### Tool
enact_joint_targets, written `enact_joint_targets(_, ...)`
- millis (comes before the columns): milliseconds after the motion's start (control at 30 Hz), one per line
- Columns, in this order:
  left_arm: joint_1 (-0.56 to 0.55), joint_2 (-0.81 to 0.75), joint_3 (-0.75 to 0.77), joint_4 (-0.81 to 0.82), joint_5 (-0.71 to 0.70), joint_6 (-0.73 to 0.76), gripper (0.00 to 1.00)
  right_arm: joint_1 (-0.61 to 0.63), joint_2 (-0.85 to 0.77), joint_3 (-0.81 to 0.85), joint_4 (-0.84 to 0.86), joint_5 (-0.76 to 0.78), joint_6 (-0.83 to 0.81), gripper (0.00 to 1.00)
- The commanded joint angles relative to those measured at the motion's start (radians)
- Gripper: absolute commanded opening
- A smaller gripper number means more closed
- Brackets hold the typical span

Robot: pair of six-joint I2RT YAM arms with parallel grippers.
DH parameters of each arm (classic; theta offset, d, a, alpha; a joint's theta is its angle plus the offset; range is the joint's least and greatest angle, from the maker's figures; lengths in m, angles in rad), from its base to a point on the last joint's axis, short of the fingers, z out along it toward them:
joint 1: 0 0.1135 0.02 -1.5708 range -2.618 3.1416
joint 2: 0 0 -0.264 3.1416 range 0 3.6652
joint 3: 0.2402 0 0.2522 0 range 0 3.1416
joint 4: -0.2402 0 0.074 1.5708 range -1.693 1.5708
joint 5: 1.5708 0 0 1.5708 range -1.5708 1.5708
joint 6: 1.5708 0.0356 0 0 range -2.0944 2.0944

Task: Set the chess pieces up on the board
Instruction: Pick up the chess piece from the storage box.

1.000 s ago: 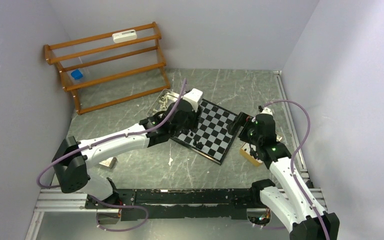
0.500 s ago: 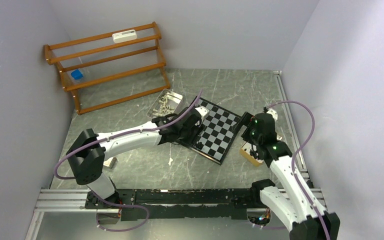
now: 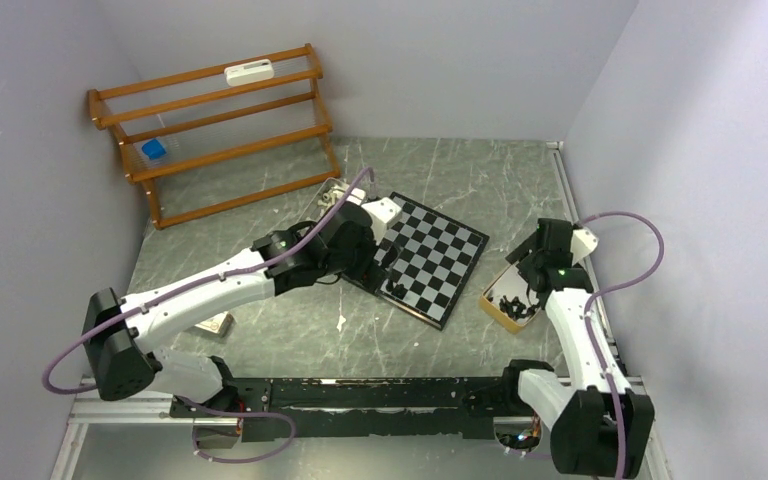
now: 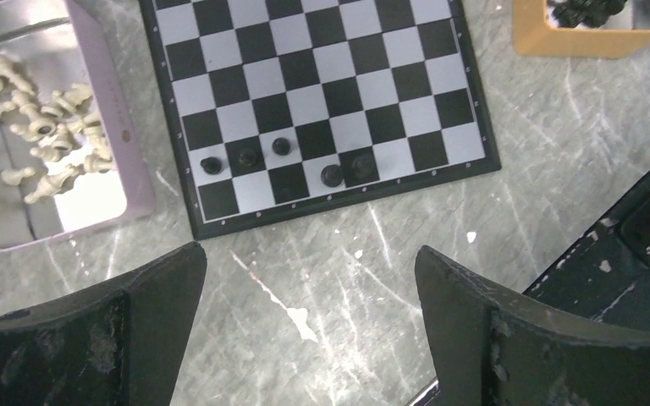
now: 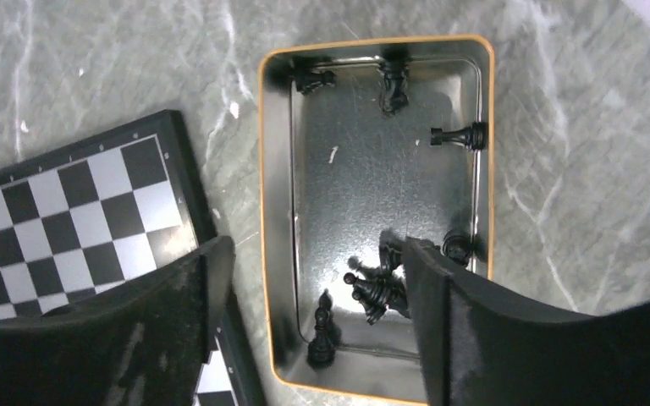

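The board (image 3: 438,255) lies askew mid-table, also seen in the left wrist view (image 4: 322,93) and the right wrist view (image 5: 59,220). Several black chess pieces (image 4: 281,145) stand along its near edge (image 3: 397,290). My left gripper (image 3: 385,258) hovers high over the table just off that edge, open (image 4: 309,288) with nothing between its fingers. My right gripper (image 3: 522,278) hangs open (image 5: 315,271) over the orange-rimmed tin (image 5: 264,169), which holds several loose black pieces (image 5: 377,292). Cream-white pieces (image 4: 42,135) lie in a silver tray (image 4: 110,110) left of the board.
A wooden slatted rack (image 3: 215,130) stands at the back left, with a white item and a blue item on it. A small flat object (image 3: 215,323) lies by the left arm. Grey walls close in on three sides; a black rail (image 3: 360,395) runs along the near edge.
The left jaws have spread from half closed to wide, and that arm has drawn back from the board's near edge. The right arm has swung from the board's right side to above the orange tin.
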Motion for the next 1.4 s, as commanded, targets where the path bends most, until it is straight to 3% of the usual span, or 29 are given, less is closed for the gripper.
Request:
enact_joint_targets(0,-0.006,-0.036,-0.058,-0.023,-0.069,0.034,0.98,-0.111,0.06,0.008,0.001,-0.139,0.031,0.64)
enact_joint_targets(67,-0.006,-0.037,-0.062,-0.038,-0.095,0.034,0.98,-0.147,0.091,0.001,0.017,-0.147,0.032,0.52)
enact_joint_targets(233,-0.006,-0.039,-0.06,-0.056,-0.124,0.027,0.98,-0.181,0.199,0.011,-0.006,-0.185,0.043,0.39)
enact_joint_targets(467,-0.006,-0.06,-0.067,-0.043,-0.114,0.029,0.98,-0.182,0.222,0.006,-0.085,-0.203,0.154,0.45)
enact_joint_targets(1133,-0.006,-0.079,-0.082,-0.039,-0.168,0.024,0.98,-0.204,0.324,-0.07,0.027,-0.202,0.295,0.48)
enact_joint_targets(1367,-0.006,-0.068,-0.081,-0.037,-0.181,0.021,0.98,-0.214,0.347,-0.078,0.085,-0.213,0.273,0.39)
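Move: The black chess piece at the upper edge of the heap in the storage box lies about 12 cm below the right hand, some 2 cm back and 1 cm right. Around it at similar depth, counted from that hand: a lying rook 3 cm ahead and 11 cm right, a lone pawn 4 cm back and 5 cm left, the chessboard's middle 10 cm ahead and 25 cm left. From the left hand the piece is roughly 35 cm right, 3 cm back, 11 cm below. Down into the storage box towards the black piece at the heap's edge goes the right hand, sinking about 9 cm and ending some 2 cm back, after a brief swing right and return. Its fingers narrow early to under half open, and the wrist turns some 30 degrees to point more steeply down; no grip is seen. The left hand, empty and open, shifts 4 cm left. ##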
